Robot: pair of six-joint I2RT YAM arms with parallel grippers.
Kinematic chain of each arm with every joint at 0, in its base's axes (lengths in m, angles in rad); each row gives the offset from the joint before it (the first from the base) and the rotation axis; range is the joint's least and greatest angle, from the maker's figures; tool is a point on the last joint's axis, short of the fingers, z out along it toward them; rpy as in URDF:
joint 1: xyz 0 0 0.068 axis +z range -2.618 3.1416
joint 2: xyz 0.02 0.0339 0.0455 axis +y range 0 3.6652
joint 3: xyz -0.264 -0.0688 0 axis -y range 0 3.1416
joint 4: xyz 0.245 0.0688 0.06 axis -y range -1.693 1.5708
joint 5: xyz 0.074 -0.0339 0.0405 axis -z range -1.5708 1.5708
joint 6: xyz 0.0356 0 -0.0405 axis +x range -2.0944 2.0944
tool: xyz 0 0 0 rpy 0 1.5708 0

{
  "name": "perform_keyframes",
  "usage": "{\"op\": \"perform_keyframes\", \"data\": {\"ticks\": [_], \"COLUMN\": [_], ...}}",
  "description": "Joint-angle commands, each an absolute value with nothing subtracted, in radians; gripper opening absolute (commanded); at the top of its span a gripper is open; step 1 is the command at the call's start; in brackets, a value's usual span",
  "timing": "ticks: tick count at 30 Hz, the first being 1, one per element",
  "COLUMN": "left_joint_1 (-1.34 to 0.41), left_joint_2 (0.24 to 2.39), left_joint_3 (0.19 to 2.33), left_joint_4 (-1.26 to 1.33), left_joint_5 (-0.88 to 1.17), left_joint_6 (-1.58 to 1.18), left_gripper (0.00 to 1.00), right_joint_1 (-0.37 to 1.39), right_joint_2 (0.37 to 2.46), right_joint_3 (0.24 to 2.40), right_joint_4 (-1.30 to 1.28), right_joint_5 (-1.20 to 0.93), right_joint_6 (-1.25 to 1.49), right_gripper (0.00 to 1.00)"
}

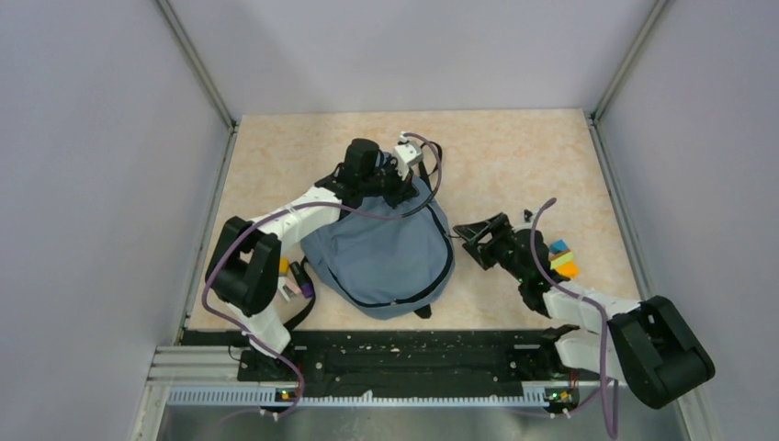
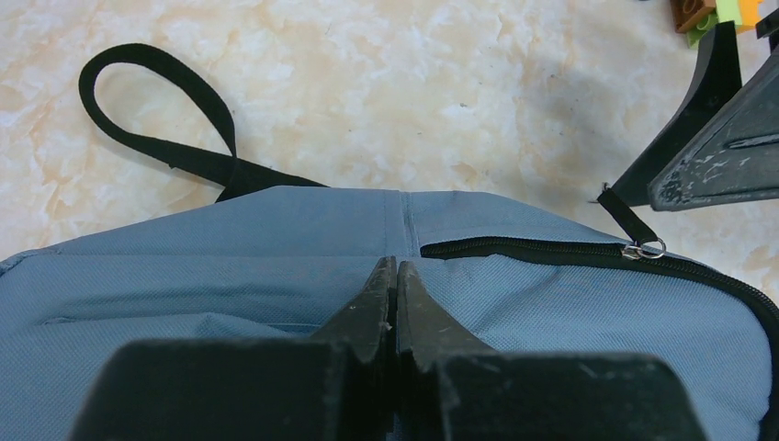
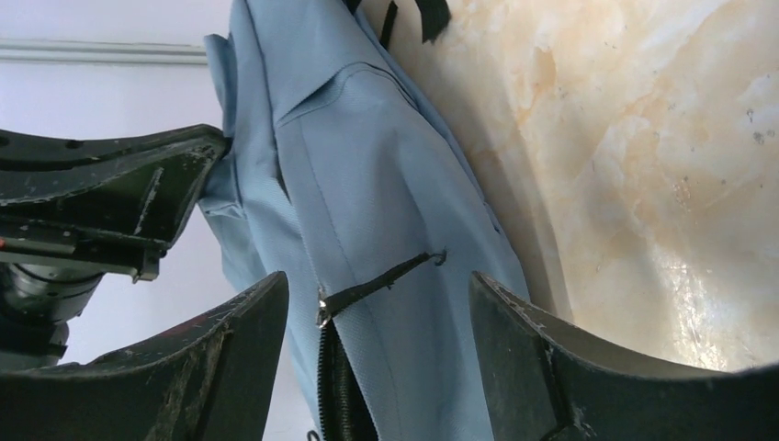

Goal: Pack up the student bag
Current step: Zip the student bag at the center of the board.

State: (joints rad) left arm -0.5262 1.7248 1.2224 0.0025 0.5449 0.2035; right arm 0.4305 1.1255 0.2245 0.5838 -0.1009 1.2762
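The student bag [image 1: 381,257], soft grey-blue fabric with a black arched zipper, lies mid-table. My left gripper [image 1: 393,186] sits at the bag's far end. Its fingertips [image 2: 395,268] are pressed together on a pinch of fabric beside the zipper's end, and the cloth rises to them [image 3: 220,152]. My right gripper [image 1: 478,239] stands open at the bag's right side. The black zipper pull [image 3: 377,280] lies between its two fingers [image 3: 248,331] without touching either. In the left wrist view the slider [image 2: 648,246] lies just under the right gripper [image 2: 716,138]. The black top loop [image 2: 156,101] lies flat on the table.
Coloured blocks [image 1: 562,259] sit on the table right of my right gripper. Small yellow and purple items [image 1: 294,280] lie by the bag's left side, near the left arm. Grey walls close in the table on three sides.
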Motion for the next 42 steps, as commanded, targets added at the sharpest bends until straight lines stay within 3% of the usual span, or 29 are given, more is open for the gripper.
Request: {"op": "perform_keyframes", "data": {"ticks": [1, 5, 8, 13, 17, 18, 24, 35, 42], "left_joint_1": [-0.525, -0.526, -0.526, -0.526, -0.526, -0.526, -0.526, -0.525, -0.525], "left_joint_2": [1.676, 1.674, 1.672, 1.669, 1.672, 1.673, 1.677, 1.712, 1.727], "left_joint_3": [1.213, 1.209, 1.204, 1.203, 1.204, 1.204, 1.195, 1.192, 1.197], "left_joint_4": [0.025, 0.025, 0.026, 0.019, 0.022, 0.024, 0.056, 0.068, 0.101], "left_joint_5": [0.572, 0.577, 0.575, 0.571, 0.535, 0.522, 0.406, 0.311, 0.271], "left_joint_6": [0.188, 0.188, 0.188, 0.191, 0.176, 0.172, 0.129, 0.111, 0.061], "left_gripper": [0.0, 0.0, 0.0, 0.0, 0.0, 0.0, 0.0, 0.0, 0.0], "right_joint_1": [0.459, 0.463, 0.463, 0.463, 0.465, 0.466, 0.489, 0.557, 0.592], "right_joint_2": [1.177, 1.24, 1.285, 1.336, 1.344, 1.341, 1.214, 0.782, 0.731], "right_joint_3": [0.272, 0.291, 0.31, 0.313, 0.302, 0.297, 0.229, 0.211, 0.212], "right_joint_4": [0.669, 0.734, 0.781, 0.85, 0.885, 0.886, 0.8, 0.28, 0.176], "right_joint_5": [-0.08, -0.091, -0.108, -0.118, -0.127, -0.128, -0.065, 0.073, 0.033], "right_joint_6": [1.312, 1.324, 1.33, 1.325, 1.31, 1.303, 1.235, 1.058, 1.028], "right_gripper": [0.71, 0.68, 0.57, 0.34, 0.03, 0.0, 0.0, 0.0, 0.0]}}
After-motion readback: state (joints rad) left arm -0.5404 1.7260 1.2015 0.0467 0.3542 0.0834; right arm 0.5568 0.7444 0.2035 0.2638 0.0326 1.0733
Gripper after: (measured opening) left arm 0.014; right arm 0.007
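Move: Just ahead-left of the open right fingers is the zip's black pull, about 2 cm forward, 2 cm left and level with them. Its metal slider is roughly 5 cm left and 1 cm forward. The student bag's middle is some 20 cm left, level in reach and 4 cm lower; its black tab is about 12 cm back, 10 cm left and 7 cm down. From the left hand the pull lies about 9 cm back, 9 cm right and 4 cm lower. Reaching some 3 cm forward-left, the right hand shuts its fingers on the zip pull, then draws it back about 6 cm towards the base, drifting about 3 cm right and arching slightly up as the wrist tips up about 10 degrees. The left hand, still shut on the bag's cloth, shifts about 2 cm forward and slightly left, turning some 10 degrees counter-clockwise. ##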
